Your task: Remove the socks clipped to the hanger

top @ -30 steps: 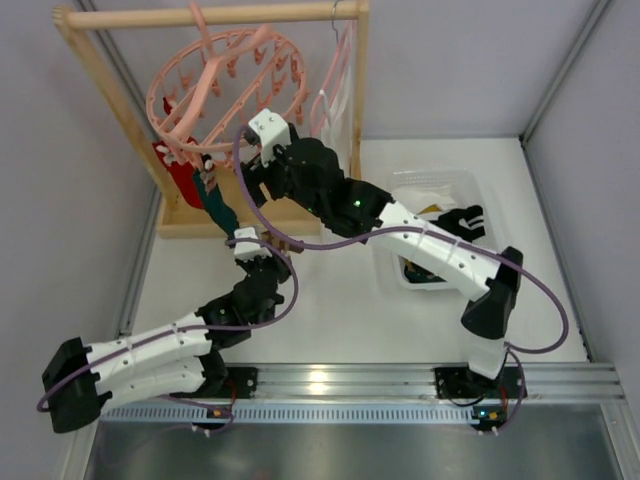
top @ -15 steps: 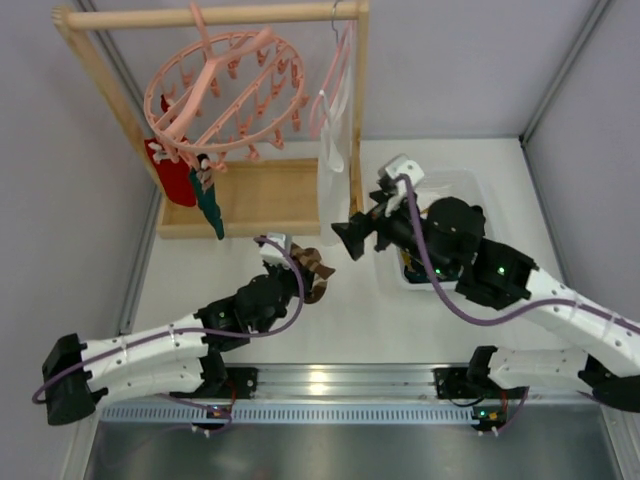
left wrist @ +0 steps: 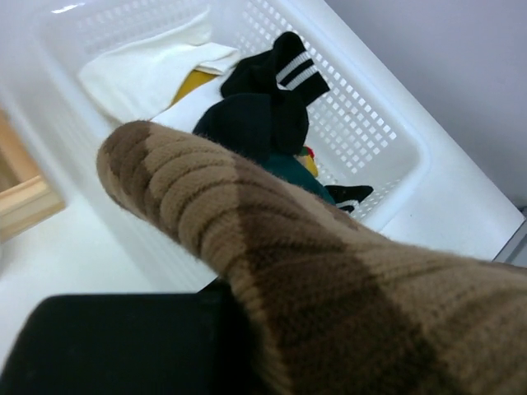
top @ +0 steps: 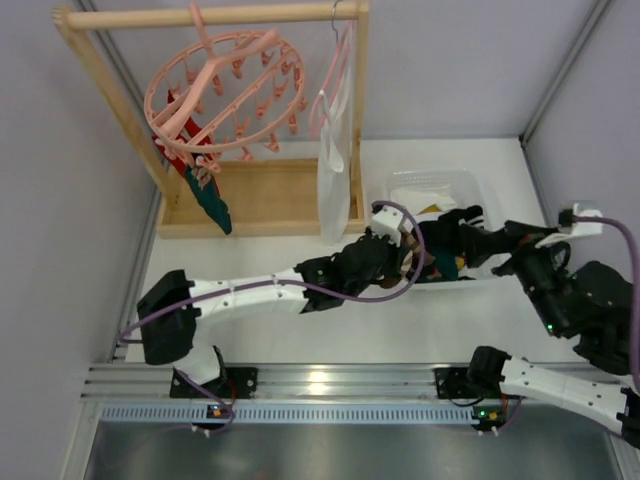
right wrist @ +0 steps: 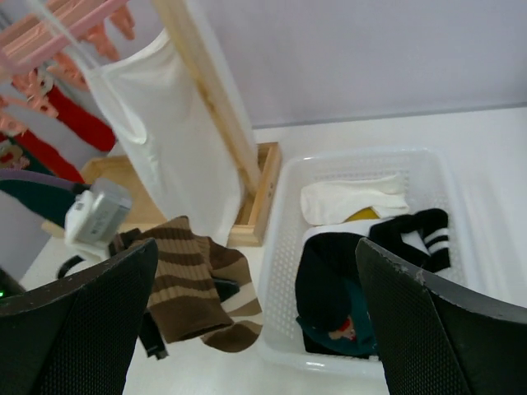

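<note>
The round pink hanger [top: 225, 85] hangs from the wooden rail at the back left. A red sock [top: 172, 150] and a dark teal sock [top: 212, 205] stay clipped under its near left rim; both show again, the red sock [right wrist: 78, 119] and the teal sock [right wrist: 37, 206], in the right wrist view. My left gripper [top: 388, 256] is shut on a brown striped sock [left wrist: 329, 288], held by the left wall of the white basket [top: 455, 182]. The brown sock [right wrist: 185, 288] droops beside that wall. My right gripper [right wrist: 259, 329] stands open with nothing in it above the basket's right side.
The basket [right wrist: 280, 206] holds a black sock [right wrist: 329, 284], a white-striped black sock [right wrist: 420, 234] and a white one [right wrist: 354, 197]. A long white cloth [top: 333, 180] hangs on a slim pink hanger beside the wooden frame's right post [top: 357, 100]. Grey walls close both sides.
My left arm has swung right from below the hanger to the basket, carrying the brown sock. My right arm has drawn back from the hanger to the right, its jaws now wide.
</note>
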`<state>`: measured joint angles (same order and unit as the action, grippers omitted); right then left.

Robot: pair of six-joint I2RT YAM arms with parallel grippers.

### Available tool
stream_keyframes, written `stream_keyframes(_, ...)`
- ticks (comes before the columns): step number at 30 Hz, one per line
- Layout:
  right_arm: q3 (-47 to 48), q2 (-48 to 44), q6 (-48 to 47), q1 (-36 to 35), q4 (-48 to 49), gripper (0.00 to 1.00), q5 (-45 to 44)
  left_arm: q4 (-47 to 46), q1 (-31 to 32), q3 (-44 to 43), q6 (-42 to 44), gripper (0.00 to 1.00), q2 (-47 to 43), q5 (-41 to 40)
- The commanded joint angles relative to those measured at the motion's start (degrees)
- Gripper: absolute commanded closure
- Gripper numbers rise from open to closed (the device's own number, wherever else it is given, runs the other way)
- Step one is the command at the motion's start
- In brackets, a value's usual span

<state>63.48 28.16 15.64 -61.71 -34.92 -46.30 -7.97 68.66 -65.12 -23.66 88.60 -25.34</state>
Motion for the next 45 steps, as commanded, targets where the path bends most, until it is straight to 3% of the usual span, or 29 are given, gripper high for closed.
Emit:
stream_keyframes(1,3.83,-2.49,2.12,0.01,-7.69,0.0,-9.05,-1.7,-4.74,-10.95,1.86,1.0,8.66,7.84)
stream_keyframes(9,8.41,-2.41,0.1,0.01,-10.7,0.01,-10.3,-0.3,-11.09,-37.06,9.5,1.0,30.01,14.7)
stream_keyframes(14,7.54,-2.24,-0.43,0.01,-9.65,0.01,-10.12,7.68,-14.26,-60.08,14.51,1.0,43.3,15.14)
stream_keyframes(15,7.45,-1.89,-0.69,0.01,-9.82,0.01,-10.21,10.57,-14.35,-64.12,15.13,0.89,48.03,15.06)
stream_keyframes(16,7.44,-1.27,-0.61,0.1,-9.99,0.01,-10.3,12.08,-14.52,-70.43,15.74,0.69,49.81,14.54)
stream_keyframes(17,7.44,-1.01,-0.7,0.01,-10.26,0.01,-10.47,13.05,-14.44,-71.45,16.88,0.39,50.96,14.01)
stream_keyframes(18,7.44,-0.83,-0.26,0.01,-10.52,0.01,-10.39,13.15,-14.44,-71.29,17.24,0.34,50.89,13.05)
stream_keyframes(19,7.27,-0.74,0.0,0.01,-10.78,0.01,-10.39,13.15,-14.44,-69.2,17.24,0.23,50.1,10.95)
stream_keyframes(22,6.48,-1.0,0.01,0.01,-9.91,0.01,-10.39,13.07,-14.44,-63.4,17.68,0.19,45.8,8.65)
stream_keyframes(23,5.87,-1.09,0.01,0.01,-9.47,0.0,-10.3,13.06,-14.35,-61.81,18.03,0.13,44.48,8.21)
stream_keyframes(32,3.06,0.93,-0.26,0.01,-4.99,0.01,-9.68,12.36,-11.36,-35.1,10.94,0.08,22.34,-2.67)
stream_keyframes(34,2.53,2.15,-0.26,0.01,-4.11,0.01,-9.77,12.45,-10.31,-27.48,7.43,0.02,15.58,-5.67)
stream_keyframes(38,0.68,4.79,-0.78,0.01,-1.3,0.01,-8.02,13.06,-7.41,-14.27,3.54,0.02,0.66,-11.3)
stream_keyframes(45,-4.06,6.03,-2.63,0.01,7.83,0.01,-2.75,27.53,-4.77,1.02,-5.16,0.02,-15.72,-17.19)
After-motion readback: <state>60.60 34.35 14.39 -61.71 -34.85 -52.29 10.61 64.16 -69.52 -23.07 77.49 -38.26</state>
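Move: The left hand already holds the brown striped sock; its drop spot, the far half of the basket, lies about 17 cm ahead, 13 cm right and 19 cm below. The white sock is some 16 cm ahead and 7 cm right, the black-and-white sock about 11 cm ahead and 15 cm right, both about 19 cm below. From the right hand, the drop spot is roughly 20 cm ahead, 5 cm right and 33 cm below. Left carries sock 25 cm forward-right over basket, opens, withdraws back-left; right hand shifts 6 cm right, returns. ##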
